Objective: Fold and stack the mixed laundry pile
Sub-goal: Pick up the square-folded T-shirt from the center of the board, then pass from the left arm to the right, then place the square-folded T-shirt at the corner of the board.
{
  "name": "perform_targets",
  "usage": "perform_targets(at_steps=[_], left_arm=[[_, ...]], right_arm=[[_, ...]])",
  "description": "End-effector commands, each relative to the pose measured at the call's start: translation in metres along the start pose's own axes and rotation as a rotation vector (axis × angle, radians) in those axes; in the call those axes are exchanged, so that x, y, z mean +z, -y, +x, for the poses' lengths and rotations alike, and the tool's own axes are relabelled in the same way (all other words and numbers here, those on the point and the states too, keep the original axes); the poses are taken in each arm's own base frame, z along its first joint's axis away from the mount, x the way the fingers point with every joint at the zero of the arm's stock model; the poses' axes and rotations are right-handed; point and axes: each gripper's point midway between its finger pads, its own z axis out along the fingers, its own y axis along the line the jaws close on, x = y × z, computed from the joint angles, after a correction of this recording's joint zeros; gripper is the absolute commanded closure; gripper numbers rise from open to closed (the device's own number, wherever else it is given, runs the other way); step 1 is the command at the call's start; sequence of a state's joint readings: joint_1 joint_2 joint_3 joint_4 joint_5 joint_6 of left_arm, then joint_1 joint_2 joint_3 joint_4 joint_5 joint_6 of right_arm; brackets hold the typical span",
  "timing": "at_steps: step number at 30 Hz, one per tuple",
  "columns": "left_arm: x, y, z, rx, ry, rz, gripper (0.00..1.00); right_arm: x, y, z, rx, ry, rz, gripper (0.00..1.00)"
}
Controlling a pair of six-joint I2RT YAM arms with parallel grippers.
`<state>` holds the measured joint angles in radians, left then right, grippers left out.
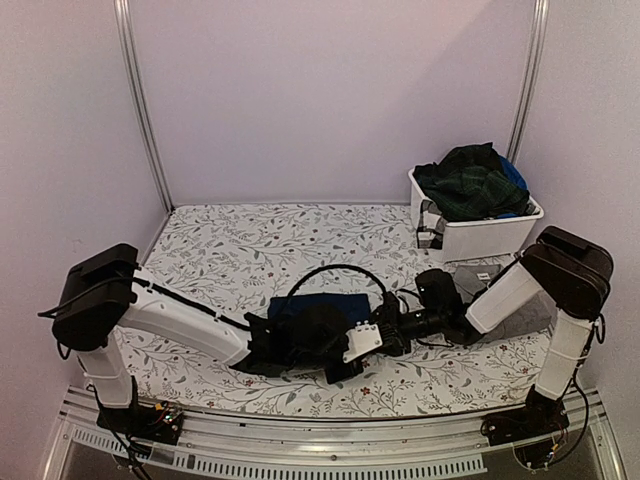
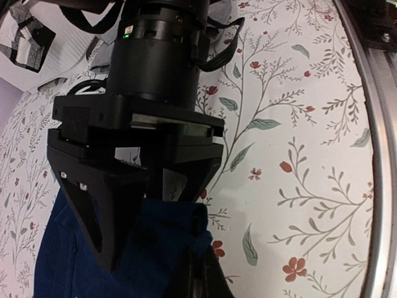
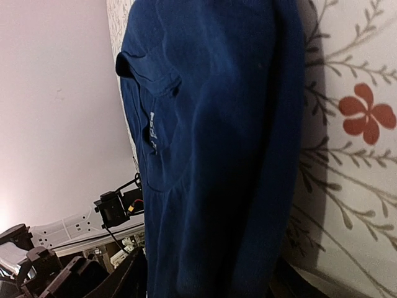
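A navy blue garment (image 1: 318,305) lies folded at the table's middle, near the front. My left gripper (image 1: 342,366) reaches in from the left and is shut on that garment's near right corner (image 2: 200,239); its dark fingers (image 2: 214,282) show at the bottom of the left wrist view. My right gripper (image 1: 386,332) faces it from the right. Its jaws are apart, astride the navy garment (image 3: 211,143), one finger (image 3: 124,279) on each side of the fold. A grey garment (image 1: 482,276) lies under the right arm. A dark green plaid garment (image 1: 468,182) fills the bin.
A white plastic bin (image 1: 485,238) stands at the back right with clothes heaped in it, a bright blue piece (image 1: 514,174) among them. The floral table cloth (image 1: 240,255) covers the table. A metal rail (image 1: 330,420) runs along the front edge.
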<state>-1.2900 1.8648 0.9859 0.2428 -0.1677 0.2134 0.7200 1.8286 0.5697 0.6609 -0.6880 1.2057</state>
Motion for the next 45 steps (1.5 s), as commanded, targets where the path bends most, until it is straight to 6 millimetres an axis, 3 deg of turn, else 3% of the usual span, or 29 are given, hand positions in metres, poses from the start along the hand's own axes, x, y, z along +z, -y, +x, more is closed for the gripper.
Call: perform_targets(at_steps=[1, 7, 9, 13, 15, 16, 18, 21, 26, 33, 34, 35, 45], left_arm=[[-0.014, 0.002, -0.023, 0.005, 0.071, -0.004, 1.0], [-0.014, 0.005, -0.023, 0.01, 0.071, -0.002, 1.0], [-0.013, 0.005, -0.021, 0.007, 0.067, -0.006, 1.0], [-0.016, 0.0, -0.02, -0.013, 0.067, -0.034, 0.98], [-0.019, -0.005, -0.02, -0.033, 0.076, -0.053, 0.82], [-0.022, -0.008, -0.022, -0.045, 0.083, -0.066, 0.69], [-0.027, -0.015, -0.022, -0.072, 0.091, -0.086, 0.55], [-0.036, -0.024, -0.021, -0.113, 0.104, -0.105, 0.44], [-0.044, -0.041, -0.017, -0.166, 0.12, -0.135, 0.33], [-0.041, -0.047, -0.009, -0.195, 0.119, -0.117, 0.21], [-0.041, -0.046, -0.008, -0.192, 0.116, -0.114, 0.08], [-0.039, -0.046, -0.006, -0.189, 0.112, -0.109, 0.01], [-0.038, -0.052, 0.0, -0.187, 0.112, -0.095, 0.0]], right_arm=[[0.015, -0.003, -0.013, 0.016, 0.018, -0.018, 0.42], [0.028, -0.002, -0.026, 0.038, 0.031, -0.017, 0.51], [0.03, -0.002, -0.028, 0.036, 0.03, -0.015, 0.61], [0.032, 0.006, -0.028, 0.011, 0.017, 0.051, 0.94], [0.028, 0.01, -0.028, -0.015, 0.019, 0.103, 1.0], [0.026, 0.013, -0.027, -0.045, 0.013, 0.133, 1.0], [0.015, 0.012, -0.024, -0.087, 0.017, 0.181, 1.0], [-0.007, 0.012, -0.016, -0.14, 0.008, 0.24, 1.0], [-0.052, 0.01, -0.011, -0.237, 0.037, 0.385, 1.0], [-0.118, -0.002, -0.025, -0.37, 0.131, 0.578, 1.0], [-0.126, -0.006, -0.026, -0.393, 0.138, 0.602, 1.0], [-0.133, -0.009, -0.028, -0.409, 0.149, 0.635, 1.0], [-0.191, -0.032, -0.046, -0.479, 0.268, 0.834, 1.0]])
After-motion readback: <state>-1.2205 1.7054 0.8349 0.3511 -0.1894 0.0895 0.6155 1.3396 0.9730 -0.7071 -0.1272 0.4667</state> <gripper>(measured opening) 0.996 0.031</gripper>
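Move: Just left of the right hand's open fingers, the square-folded navy T-shirt has its middle about 12 cm to the left, level front to back and 3 cm lower, its right side already between them. The grey folded shirt lies some 25 cm to the right of this hand and 6 cm farther out, and the laundry basket about 25 cm right and 28 cm ahead. From the left hand, still holding up the near right corner, the T-shirt's middle is around 11 cm left, 6 cm ahead and 5 cm below. Reaching about 3 cm forward and 2 cm left over the T-shirt's right side, the right hand closes its fingers on the cloth while sinking 2 cm, then carries it some 15 cm right and 11 cm up towards the grey folded shirt, fingers tipping about 40 degrees steeper. The left hand holds the corner until the right has closed, then opens wide, lets go and backs off left, up and slightly forward. ##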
